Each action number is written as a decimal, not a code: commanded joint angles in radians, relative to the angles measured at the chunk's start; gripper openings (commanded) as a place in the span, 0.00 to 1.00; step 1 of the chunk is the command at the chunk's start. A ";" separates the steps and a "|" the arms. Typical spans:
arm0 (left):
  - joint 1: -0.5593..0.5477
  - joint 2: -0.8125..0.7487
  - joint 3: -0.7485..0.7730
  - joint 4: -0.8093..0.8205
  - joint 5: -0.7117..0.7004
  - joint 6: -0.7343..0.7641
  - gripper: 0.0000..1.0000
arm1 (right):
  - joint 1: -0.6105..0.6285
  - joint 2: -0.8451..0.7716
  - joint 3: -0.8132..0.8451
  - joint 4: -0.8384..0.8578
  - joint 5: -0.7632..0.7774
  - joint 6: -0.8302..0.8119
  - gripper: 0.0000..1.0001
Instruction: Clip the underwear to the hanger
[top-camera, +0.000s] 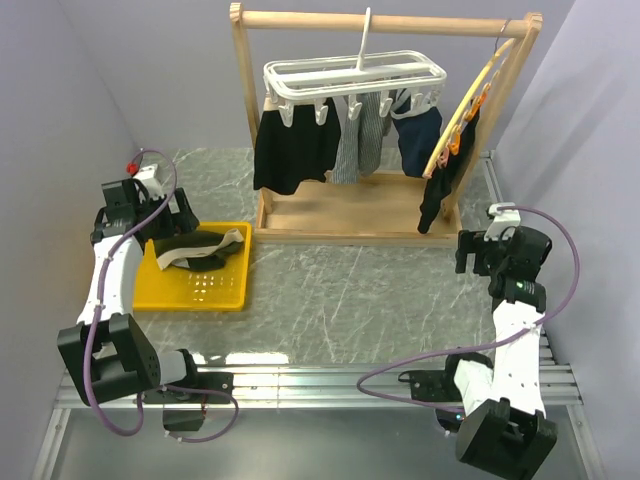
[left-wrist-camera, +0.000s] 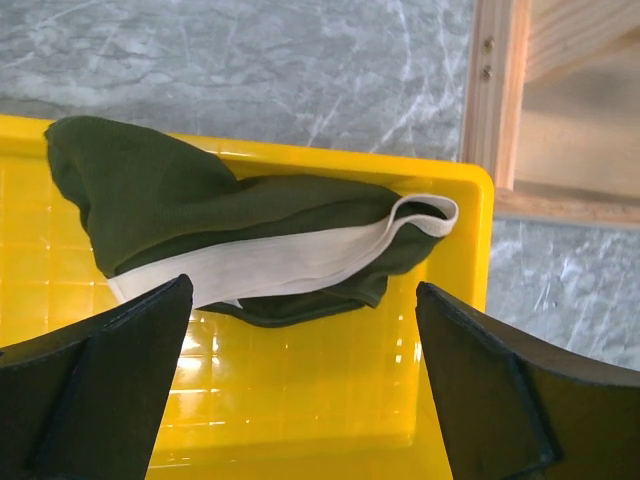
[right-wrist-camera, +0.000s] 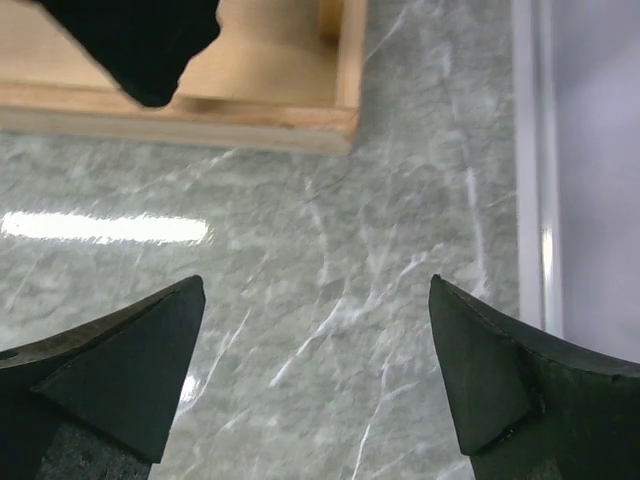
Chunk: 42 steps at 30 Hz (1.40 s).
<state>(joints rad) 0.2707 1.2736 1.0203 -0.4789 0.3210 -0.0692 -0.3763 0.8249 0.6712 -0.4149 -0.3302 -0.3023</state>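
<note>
The underwear (top-camera: 200, 248), dark olive-green with a wide beige waistband, lies crumpled in the yellow tray (top-camera: 215, 295) on the left of the table. In the left wrist view the underwear (left-wrist-camera: 200, 215) fills the far half of the tray (left-wrist-camera: 300, 400). My left gripper (left-wrist-camera: 303, 290) is open just short of its near edge, with nothing between the fingers. From above, the left gripper (top-camera: 183, 222) hovers at the tray's back left. The white grid hanger (top-camera: 355, 78) hangs by its hook from the rack's top bar. My right gripper (top-camera: 470, 250) (right-wrist-camera: 317, 285) stands open over bare marble.
The wooden rack (top-camera: 385, 20) stands at the back. A black garment (top-camera: 290, 150), a grey striped one (top-camera: 358, 140) and a navy one (top-camera: 418, 135) hang from the hanger's clips. A wooden hoop (top-camera: 465, 110) with orange clips holds another black piece (top-camera: 445, 180). The rack's base (right-wrist-camera: 200, 110) lies ahead of the right gripper.
</note>
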 joint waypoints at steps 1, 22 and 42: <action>0.001 -0.029 0.050 -0.033 0.068 0.081 0.99 | 0.030 0.002 0.044 -0.076 -0.020 -0.017 1.00; 0.165 0.129 0.164 -0.279 0.096 1.015 0.99 | 0.550 0.149 0.085 -0.085 0.166 -0.060 1.00; 0.163 0.291 -0.065 0.012 0.115 1.223 0.78 | 0.643 0.255 0.136 -0.062 0.115 -0.058 1.00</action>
<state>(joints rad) 0.4343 1.5558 0.9718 -0.5663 0.4187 1.1629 0.2565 1.0737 0.7536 -0.5087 -0.2050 -0.3576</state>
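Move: The underwear lies crumpled in the yellow bin, its middle almost directly below the left hand, some 14 cm down and 1 cm forward; the waistband's left end is about 7 cm left and 2 cm back. The bin's middle is roughly 3 cm back, 2 cm left; the rack's near left corner is about 11 cm right, 4 cm forward. From the right hand the underwear is some 53 cm left, 7 cm forward. Towards the left end of the underwear's waistband the left hand draws back slightly, swings about 7 cm left, then sinks about 11 cm into the bin, turning clockwise some 45 degrees as its left side rises and its fingers steepen, narrowing partway without shutting. The right hand, wide open and empty, sweeps 15 cm left and 5 cm down, turning counter-clockwise. ##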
